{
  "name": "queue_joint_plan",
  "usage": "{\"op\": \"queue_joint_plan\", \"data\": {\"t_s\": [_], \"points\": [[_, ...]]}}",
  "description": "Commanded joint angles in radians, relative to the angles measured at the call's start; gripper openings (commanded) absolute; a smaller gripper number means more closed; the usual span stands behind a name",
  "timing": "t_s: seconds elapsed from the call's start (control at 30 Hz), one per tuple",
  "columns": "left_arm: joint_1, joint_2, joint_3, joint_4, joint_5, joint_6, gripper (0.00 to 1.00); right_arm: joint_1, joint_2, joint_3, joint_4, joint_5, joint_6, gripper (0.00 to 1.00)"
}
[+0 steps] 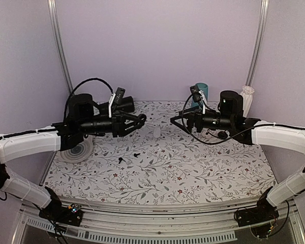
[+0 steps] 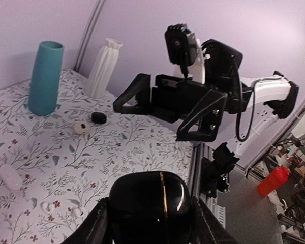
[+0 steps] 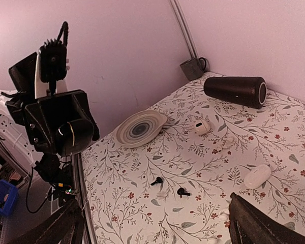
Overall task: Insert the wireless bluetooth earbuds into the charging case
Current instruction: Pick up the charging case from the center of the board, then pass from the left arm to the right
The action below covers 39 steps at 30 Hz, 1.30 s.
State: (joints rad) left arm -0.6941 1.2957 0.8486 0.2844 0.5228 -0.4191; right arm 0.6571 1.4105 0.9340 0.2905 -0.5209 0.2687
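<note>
The black charging case (image 2: 150, 201) sits lid-closed between the fingers of my left gripper (image 2: 150, 216), which is shut on it and held above the table's left side (image 1: 138, 120). In the right wrist view the same case (image 3: 73, 134) shows in that raised gripper. Two tiny black earbuds lie loose on the floral cloth, one (image 1: 121, 160) (image 3: 156, 180) beside the other (image 1: 136, 154) (image 3: 183, 191). My right gripper (image 1: 177, 122) (image 3: 153, 203) hangs open and empty above the table's right side, facing the left one.
A striped plate (image 1: 76, 150) lies at the left, with a black cylinder (image 3: 235, 90) behind it. A teal vase (image 2: 44, 76) and a white ribbed vase (image 2: 104, 66) stand at the back right. A white oval case (image 2: 9, 177) and a small black rounded object (image 2: 98, 117) lie on the cloth.
</note>
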Motion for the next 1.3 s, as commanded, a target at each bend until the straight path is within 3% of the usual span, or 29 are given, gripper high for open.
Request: {"op": "queue_joint_plan", "data": {"t_s": [0.0, 0.2, 0.33, 0.47, 0.63, 0.83, 1.1, 1.27], "points": [[0.042, 0.067, 0.057, 0.235, 0.418, -0.148, 0.27, 0.022, -0.037, 0.045, 0.052, -0.147, -0.063, 0.99], [0.046, 0.169, 0.124, 0.43, 0.61, -0.386, 0.25, 0.089, -0.055, 0.052, 0.076, -0.15, -0.158, 0.97], [0.045, 0.227, 0.137, 0.572, 0.678, -0.546, 0.21, 0.121, -0.064, -0.023, 0.222, -0.163, -0.296, 0.93], [0.041, 0.268, 0.153, 0.605, 0.722, -0.612, 0.19, 0.122, -0.047, -0.026, 0.264, -0.213, -0.377, 0.93], [0.027, 0.302, 0.164, 0.627, 0.759, -0.672, 0.18, 0.124, -0.003, 0.019, 0.265, -0.346, -0.466, 0.85], [0.016, 0.319, 0.161, 0.693, 0.792, -0.755, 0.16, 0.134, 0.049, 0.095, 0.172, -0.425, -0.529, 0.78], [0.007, 0.321, 0.156, 0.66, 0.756, -0.739, 0.13, 0.168, 0.078, 0.133, 0.17, -0.349, -0.545, 0.75], [0.013, 0.263, 0.212, 0.242, 0.512, -0.468, 0.11, 0.214, 0.017, 0.019, 0.307, 0.027, -0.518, 0.74]]}}
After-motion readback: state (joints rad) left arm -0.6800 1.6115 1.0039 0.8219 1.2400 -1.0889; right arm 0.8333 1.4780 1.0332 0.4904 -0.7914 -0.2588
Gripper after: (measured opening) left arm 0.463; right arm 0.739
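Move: The left hand already holds the charging case, with the open right gripper about 14 cm to its right, some 3 cm ahead and level. From the right hand the case is thus 14 cm left and 3 cm back. On the table, roughly 27 cm below the left hand, one earbud lies 8 cm ahead and 2 cm left, the other 4 cm ahead and 10 cm left, and a white capsule 20 cm ahead and 8 cm right. Both hands draw back about 7–10 cm, rising and converging, wrists turning; the right gripper narrows near the case. ##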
